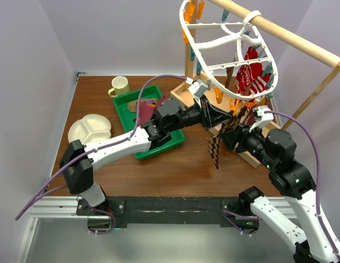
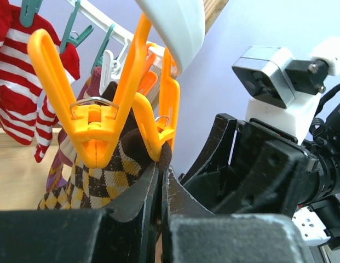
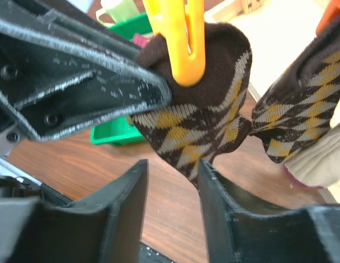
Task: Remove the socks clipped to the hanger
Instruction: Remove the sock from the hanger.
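The white hanger (image 1: 224, 41) hangs from a wooden rail, with socks on its orange and teal clips. A red striped sock (image 1: 252, 76) hangs at the far side. My left gripper (image 2: 160, 171) is shut on the dark edge of a brown argyle sock (image 2: 98, 181), just below an orange clip (image 2: 159, 123) that still pinches it. In the right wrist view the same sock (image 3: 197, 126) dangles from its orange clip (image 3: 183, 44). My right gripper (image 3: 172, 172) is open right under it, the sock's lower tip touching its right finger. A second argyle sock (image 3: 301, 115) hangs to the right.
A green tray (image 1: 123, 107) holding a maroon sock (image 1: 143, 109) sits left of centre. A mug (image 1: 120, 86) and a white divided plate (image 1: 90, 130) lie further left. The wooden stand base (image 1: 180, 96) and the wooden rail (image 1: 290, 35) are behind the grippers.
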### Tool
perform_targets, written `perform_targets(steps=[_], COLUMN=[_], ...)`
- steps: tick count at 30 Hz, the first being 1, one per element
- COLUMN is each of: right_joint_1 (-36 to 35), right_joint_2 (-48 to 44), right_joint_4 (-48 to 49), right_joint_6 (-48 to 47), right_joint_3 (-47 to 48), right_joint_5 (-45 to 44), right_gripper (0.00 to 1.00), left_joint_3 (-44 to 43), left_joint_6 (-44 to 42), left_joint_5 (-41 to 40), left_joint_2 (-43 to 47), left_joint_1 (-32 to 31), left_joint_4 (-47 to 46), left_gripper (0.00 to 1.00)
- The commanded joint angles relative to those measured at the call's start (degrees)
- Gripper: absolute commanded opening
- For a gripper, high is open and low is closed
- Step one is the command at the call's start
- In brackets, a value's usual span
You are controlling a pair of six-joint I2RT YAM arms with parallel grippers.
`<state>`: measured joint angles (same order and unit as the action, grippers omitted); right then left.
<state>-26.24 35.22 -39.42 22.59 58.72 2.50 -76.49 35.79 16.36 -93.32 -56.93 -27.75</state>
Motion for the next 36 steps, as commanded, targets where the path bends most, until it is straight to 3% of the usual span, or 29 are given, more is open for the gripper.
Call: perform_targets(steps=[1, 11, 20, 27, 36], right_joint_1=[-0.1, -0.1, 0.0, 0.4, 1.4], right_joint_2=[-3.3, -7.9, -3.9, 0.1, 5.1], right_joint_4=[6.7, 20.5, 37.2, 44.8, 52.5], right_joint_6=[-1.6, 0.3, -1.1, -4.5, -5.0], right_joint_3=[-4.6, -13.4, -18.7, -20.0, -21.4], right_joint_5=[1.0, -4.2, -0.2, -0.1, 10.3], right_gripper=[0.52, 0.64, 0.77, 0.89, 0.88], left_joint_3=[-3.5, -3.5, -4.5, -5.9, -6.5], left_joint_6=[-0.2, 3.9, 7.0, 7.2, 8.2], left_joint_5=[3.4, 11.9, 18.4, 20.6, 22.4], left_joint_2=[3.1, 5.0, 5.1, 5.3, 5.5], left_joint_1=[1.5, 6.5, 9.9, 10.4, 11.8], left_joint_4=[0.7, 1.0, 0.3, 1.8, 2.0], left_gripper=[0.02, 0.01, 0.01, 0.01, 0.01])
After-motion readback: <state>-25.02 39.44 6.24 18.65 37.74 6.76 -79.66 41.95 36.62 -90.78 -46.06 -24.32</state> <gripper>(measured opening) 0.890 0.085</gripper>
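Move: My left fingers are shut on the checked sock's dark top; the orange clip biting that sock sits some 4 cm above them and about 2 cm to their right, level fore and aft. A second orange clip is about 5 cm ahead, 2 cm left and 4 cm up. From my right hand, the sock's top lies roughly 6 cm ahead, 1 cm left and 3 cm up, with its clip about 3 cm higher. With my right hand I spread the already parted fingers nearly full wide, dip about 2 cm, then reach forward some 7 cm and to the left while regaining that height, tipping the fingers up about 20 degrees towards the sock under its clip. My left hand keeps its pinch and draws the sock about 5 cm left and 3 cm up, turning slightly counter-clockwise. ##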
